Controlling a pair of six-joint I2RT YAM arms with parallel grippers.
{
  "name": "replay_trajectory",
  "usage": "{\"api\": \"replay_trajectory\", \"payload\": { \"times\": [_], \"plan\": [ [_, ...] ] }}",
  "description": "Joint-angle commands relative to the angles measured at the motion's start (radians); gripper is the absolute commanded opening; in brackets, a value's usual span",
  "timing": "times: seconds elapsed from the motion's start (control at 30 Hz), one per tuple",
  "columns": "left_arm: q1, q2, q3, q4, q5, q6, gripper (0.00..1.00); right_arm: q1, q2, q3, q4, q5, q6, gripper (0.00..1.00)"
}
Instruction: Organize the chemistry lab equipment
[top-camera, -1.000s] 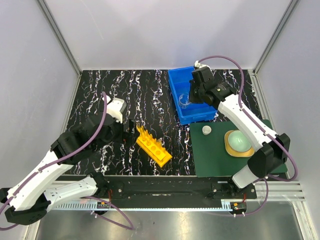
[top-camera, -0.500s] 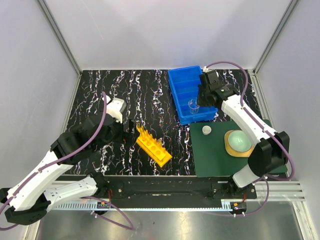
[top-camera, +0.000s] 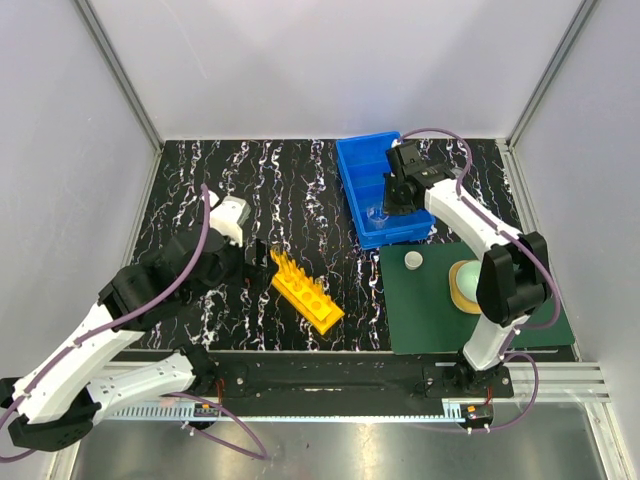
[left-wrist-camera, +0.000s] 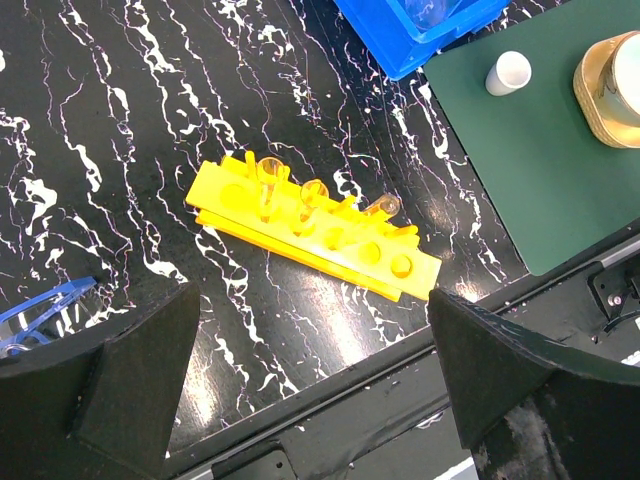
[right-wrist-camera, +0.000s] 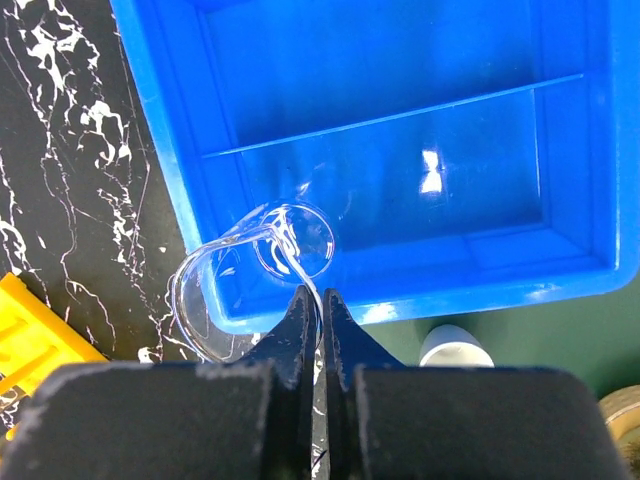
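My right gripper (top-camera: 393, 198) (right-wrist-camera: 322, 300) is shut on the rim of a small clear glass beaker (top-camera: 376, 212) (right-wrist-camera: 262, 275). The beaker hangs tilted over the near left corner of the blue divided bin (top-camera: 349, 190) (right-wrist-camera: 160, 150). On the black marbled table lies the yellow rack (top-camera: 306, 291) (left-wrist-camera: 310, 228), with three glass tubes (left-wrist-camera: 268, 182) standing in it. A small white round piece (top-camera: 413, 261) (left-wrist-camera: 508, 72) (right-wrist-camera: 455, 348) stands on the dark green mat. My left gripper (top-camera: 255, 262) (left-wrist-camera: 315, 400) hovers open just left of the rack, with nothing between its fingers.
The dark green mat (top-camera: 440, 310) (left-wrist-camera: 540, 170) lies at the near right and carries a pale green dome on a tan disc (top-camera: 467, 283) (left-wrist-camera: 615, 75). A small blue and clear item (left-wrist-camera: 40, 305) lies left of the rack. Grey walls enclose the table.
The right gripper has carried the beaker from the bin's middle toward its near end and turned at the wrist. The left arm has not moved.
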Motion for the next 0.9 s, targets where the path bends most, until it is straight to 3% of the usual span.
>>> {"api": "replay_trajectory", "payload": {
  "times": [0.0,0.87],
  "plan": [
    [0.004,-0.012,0.006,0.032,-0.030,-0.003,0.99,-0.006,0.029,0.035,0.045,-0.027,-0.014,0.00],
    [0.004,-0.005,-0.010,0.038,-0.037,0.000,0.99,-0.016,0.142,-0.060,0.134,-0.046,0.001,0.00]
  ]
}}
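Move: The right hand holds the glass beaker by its wall over the near end of the blue tray; the middle of the tray's nearest compartment lies about 2 cm ahead of that hand, 2 cm to its right and some 11 cm below. The white cup stands about 7 cm back and 6 cm right, 11 cm below; the yellow rack about 17 cm back and 20 cm left, 12 cm down. From the left hand, that compartment is some 24 cm ahead, 31 cm right and 25 cm below. Lower the right gripper about 6 cm, nearly straight down, taking the beaker towards the floor of the blue tray's nearest compartment, into its left part. Keep the shut fingers pinched on the glass wall throughout, and let the fingertips tip downward by roughly 5 degrees on the way. ##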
